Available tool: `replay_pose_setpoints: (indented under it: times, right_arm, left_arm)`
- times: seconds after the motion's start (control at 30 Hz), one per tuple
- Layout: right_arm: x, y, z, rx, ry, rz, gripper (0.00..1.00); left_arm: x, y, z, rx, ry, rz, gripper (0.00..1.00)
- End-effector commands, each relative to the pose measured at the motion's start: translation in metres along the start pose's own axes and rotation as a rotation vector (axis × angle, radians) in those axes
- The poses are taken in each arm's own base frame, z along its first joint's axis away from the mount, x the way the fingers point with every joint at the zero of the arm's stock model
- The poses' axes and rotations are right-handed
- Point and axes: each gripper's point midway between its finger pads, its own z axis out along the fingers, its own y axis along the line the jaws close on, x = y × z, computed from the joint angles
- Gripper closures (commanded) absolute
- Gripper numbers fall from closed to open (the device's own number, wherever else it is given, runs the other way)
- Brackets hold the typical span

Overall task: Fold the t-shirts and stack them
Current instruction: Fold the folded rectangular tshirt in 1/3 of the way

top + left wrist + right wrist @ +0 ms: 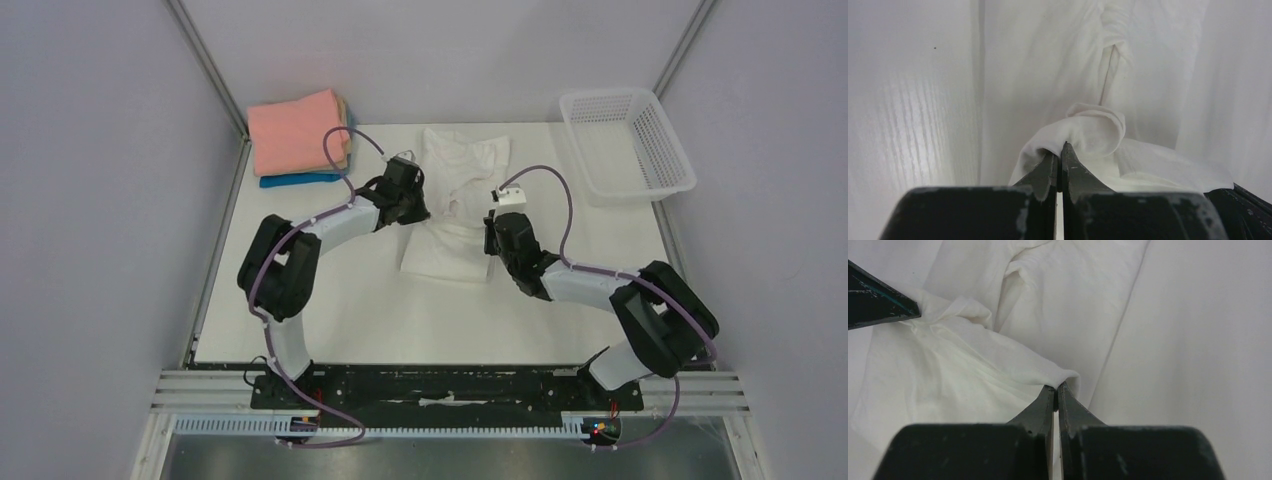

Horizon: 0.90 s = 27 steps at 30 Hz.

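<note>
A plain white t-shirt (455,200) lies crumpled in the middle of the table, partly folded over itself. My left gripper (425,212) pinches a bunched fold of it at its left edge; the left wrist view shows the gripper (1060,150) shut on white cloth (1093,130). My right gripper (490,235) holds the shirt's right edge; in the right wrist view the gripper (1056,389) is shut on a corner of the cloth (998,365). A stack of folded t-shirts (297,135), salmon-pink on top, tan and blue beneath, sits at the back left.
A white plastic lattice basket (628,140) stands at the back right corner of the table (400,320). Grey walls enclose the table on the left, back and right. The left gripper's black fingertip (878,300) shows at the left of the right wrist view.
</note>
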Motion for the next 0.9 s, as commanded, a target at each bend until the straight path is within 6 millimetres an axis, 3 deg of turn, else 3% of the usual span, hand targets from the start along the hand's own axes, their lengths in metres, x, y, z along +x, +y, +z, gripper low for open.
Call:
replay_pose_setpoints:
  times: [0.0, 0.1, 0.13, 0.23, 0.3, 0.37, 0.47, 0.53, 0.73, 0.87]
  right_arm:
    - [-0.028, 0.005, 0.022, -0.030, -0.069, 0.048, 0.97]
    - [-0.024, -0.001, 0.040, -0.020, -0.038, 0.055, 0.95]
    - [-0.022, -0.004, 0.044, -0.006, -0.026, 0.060, 0.95]
    - [-0.024, -0.013, 0.054, 0.012, -0.033, 0.089, 0.81]
    - [-0.030, -0.017, 0.058, 0.019, -0.035, 0.083, 0.62]
    - [-0.032, -0.022, 0.060, 0.051, -0.017, 0.066, 0.47]
    - [-0.031, -0.019, 0.054, 0.023, -0.007, 0.055, 0.17]
    - [-0.029, -0.013, 0.045, -0.026, -0.003, 0.054, 0.02]
    - [-0.012, -0.001, -0.002, -0.166, 0.014, 0.114, 0.02]
    - [-0.017, 0.031, -0.041, -0.407, -0.042, 0.171, 0.02]
  left_arm:
    - [-0.014, -0.010, 0.023, 0.061, 0.000, 0.039, 0.98]
    - [-0.018, -0.007, 0.035, 0.066, 0.018, 0.025, 0.95]
    - [-0.020, -0.007, 0.037, 0.071, 0.022, 0.024, 0.89]
    - [-0.026, -0.014, 0.039, 0.100, 0.029, 0.033, 0.59]
    - [-0.033, -0.016, 0.036, 0.101, 0.020, 0.041, 0.47]
    - [-0.044, -0.018, 0.030, 0.088, -0.017, 0.044, 0.23]
    - [-0.053, -0.014, 0.017, 0.059, -0.052, 0.045, 0.20]
    - [-0.048, -0.010, 0.008, 0.057, -0.049, 0.045, 0.19]
    - [-0.005, 0.009, -0.026, 0.071, 0.004, 0.006, 0.18]
    - [0.029, 0.028, -0.048, 0.075, 0.018, -0.037, 0.17]
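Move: Both hands hold the t-shirt's lifted edge; its landing place on the cloth is about 4 cm ahead, 1 cm right and 5 below the left hand, and 5 ahead, 1 right and 4 below the right. The shirt's collar end lies some 15 cm ahead of the left hand and 8 right. The coral-topped stack is about 16 cm ahead and 27 left of the left hand; the empty basket some 19 ahead and 29 right of the right. Both hands lay the shirt's edge forward and down about 3–5 cm, open wide, then draw back 6–7 cm. ##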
